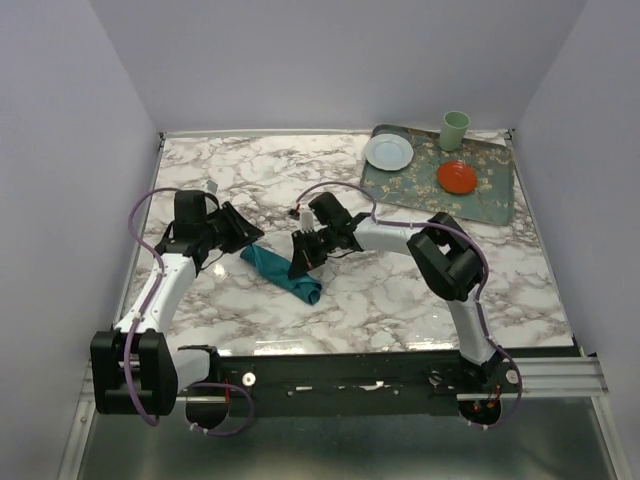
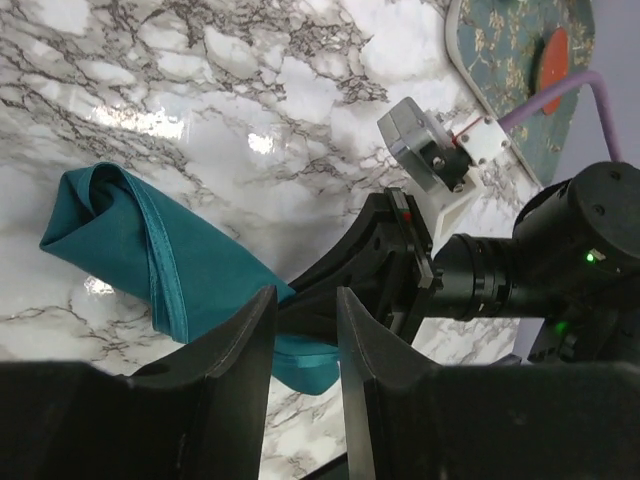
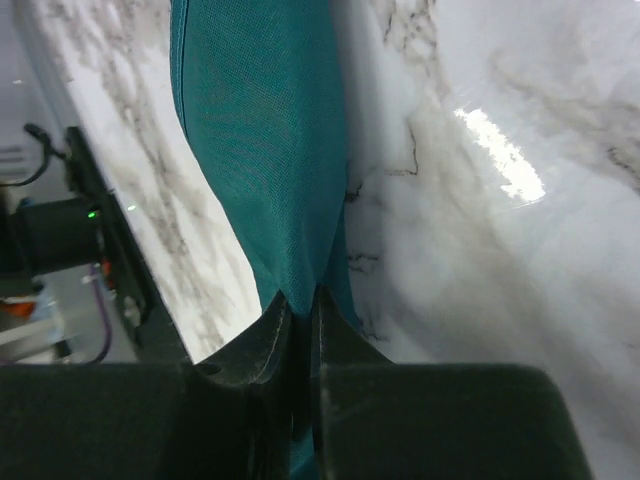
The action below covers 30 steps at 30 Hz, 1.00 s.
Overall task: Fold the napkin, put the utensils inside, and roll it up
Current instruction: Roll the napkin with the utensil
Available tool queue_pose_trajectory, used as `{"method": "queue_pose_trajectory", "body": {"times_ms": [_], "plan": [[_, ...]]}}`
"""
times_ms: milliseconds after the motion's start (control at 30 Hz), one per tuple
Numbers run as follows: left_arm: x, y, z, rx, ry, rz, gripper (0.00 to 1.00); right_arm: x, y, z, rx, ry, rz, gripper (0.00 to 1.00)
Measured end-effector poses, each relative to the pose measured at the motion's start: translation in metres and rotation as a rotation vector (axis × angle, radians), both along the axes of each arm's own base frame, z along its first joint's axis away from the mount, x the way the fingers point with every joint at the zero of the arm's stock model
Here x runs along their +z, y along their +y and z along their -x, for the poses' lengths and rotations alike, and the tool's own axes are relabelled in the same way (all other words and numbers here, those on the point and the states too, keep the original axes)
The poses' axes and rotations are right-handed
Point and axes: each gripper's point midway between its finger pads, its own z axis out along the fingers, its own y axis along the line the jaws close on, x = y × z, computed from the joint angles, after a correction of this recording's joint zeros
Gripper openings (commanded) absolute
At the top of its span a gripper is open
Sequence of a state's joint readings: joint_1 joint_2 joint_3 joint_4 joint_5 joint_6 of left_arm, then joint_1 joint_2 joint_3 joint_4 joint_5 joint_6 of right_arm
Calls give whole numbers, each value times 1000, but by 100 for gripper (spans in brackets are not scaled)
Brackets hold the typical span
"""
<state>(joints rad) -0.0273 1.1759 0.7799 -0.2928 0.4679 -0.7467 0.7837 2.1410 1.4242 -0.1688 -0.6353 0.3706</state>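
The teal napkin lies as a rolled, twisted bundle on the marble table, running from upper left to lower right. My right gripper comes down on its middle, and the right wrist view shows that gripper shut on a pinched fold of the napkin. My left gripper hovers by the bundle's left end. In the left wrist view it stands open with nothing between its fingers; the napkin and the right arm's fingers lie beyond. The utensils are hidden or out of view.
A patterned grey-green tray sits at the back right with a white plate, a red plate and a pale green cup. White walls enclose the table on three sides.
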Motion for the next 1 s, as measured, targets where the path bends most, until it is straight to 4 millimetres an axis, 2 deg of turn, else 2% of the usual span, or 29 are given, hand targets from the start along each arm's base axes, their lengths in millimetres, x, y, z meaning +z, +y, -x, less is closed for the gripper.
{"method": "queue_pose_trajectory", "body": {"times_ms": [67, 200, 500, 733, 1000], "plan": [[-7, -2, 5, -10, 18, 6, 39, -1, 1, 6, 15, 64, -41, 13], [-29, -10, 22, -44, 78, 13, 38, -4, -5, 5, 12, 145, -89, 16], [-63, -39, 60, -147, 169, 25, 36, -4, -9, 4, 6, 184, -105, 36], [-60, -39, 62, -144, 155, 29, 36, -3, -14, 6, 6, 157, -76, 54], [-53, -32, 62, -99, 128, 15, 37, 9, -17, 19, 23, 5, 56, 65]]}}
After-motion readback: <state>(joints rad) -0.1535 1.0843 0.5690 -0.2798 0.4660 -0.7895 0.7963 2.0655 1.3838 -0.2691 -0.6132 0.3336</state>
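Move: The rolled napkin lies below the left hand, its middle about 5 cm back, 6 cm to the right and some 12 cm down. Its left end is almost straight beneath that hand, about 1 cm to the left and 12 cm down. The right hand already pinches the roll towards its right end; from there the roll's middle lies about 3 cm to the left, 1 cm farther out and 1 cm down. The right hand first settles barely a centimetre back and to the right, tipping some 10 degrees, then opens its fingers from nearly shut to well over half, letting go of the roll, and eases back and right to end about 2 cm from where it was each way, its tip undone and its fingers astride the cloth. Meanwhile the empty left hand swings about 6 cm back, 6 cm down and 4 cm to the right towards the roll, fingers tipping down about 10 degrees and staying part open, then hovers clear of the cloth and rises about a centimetre. ##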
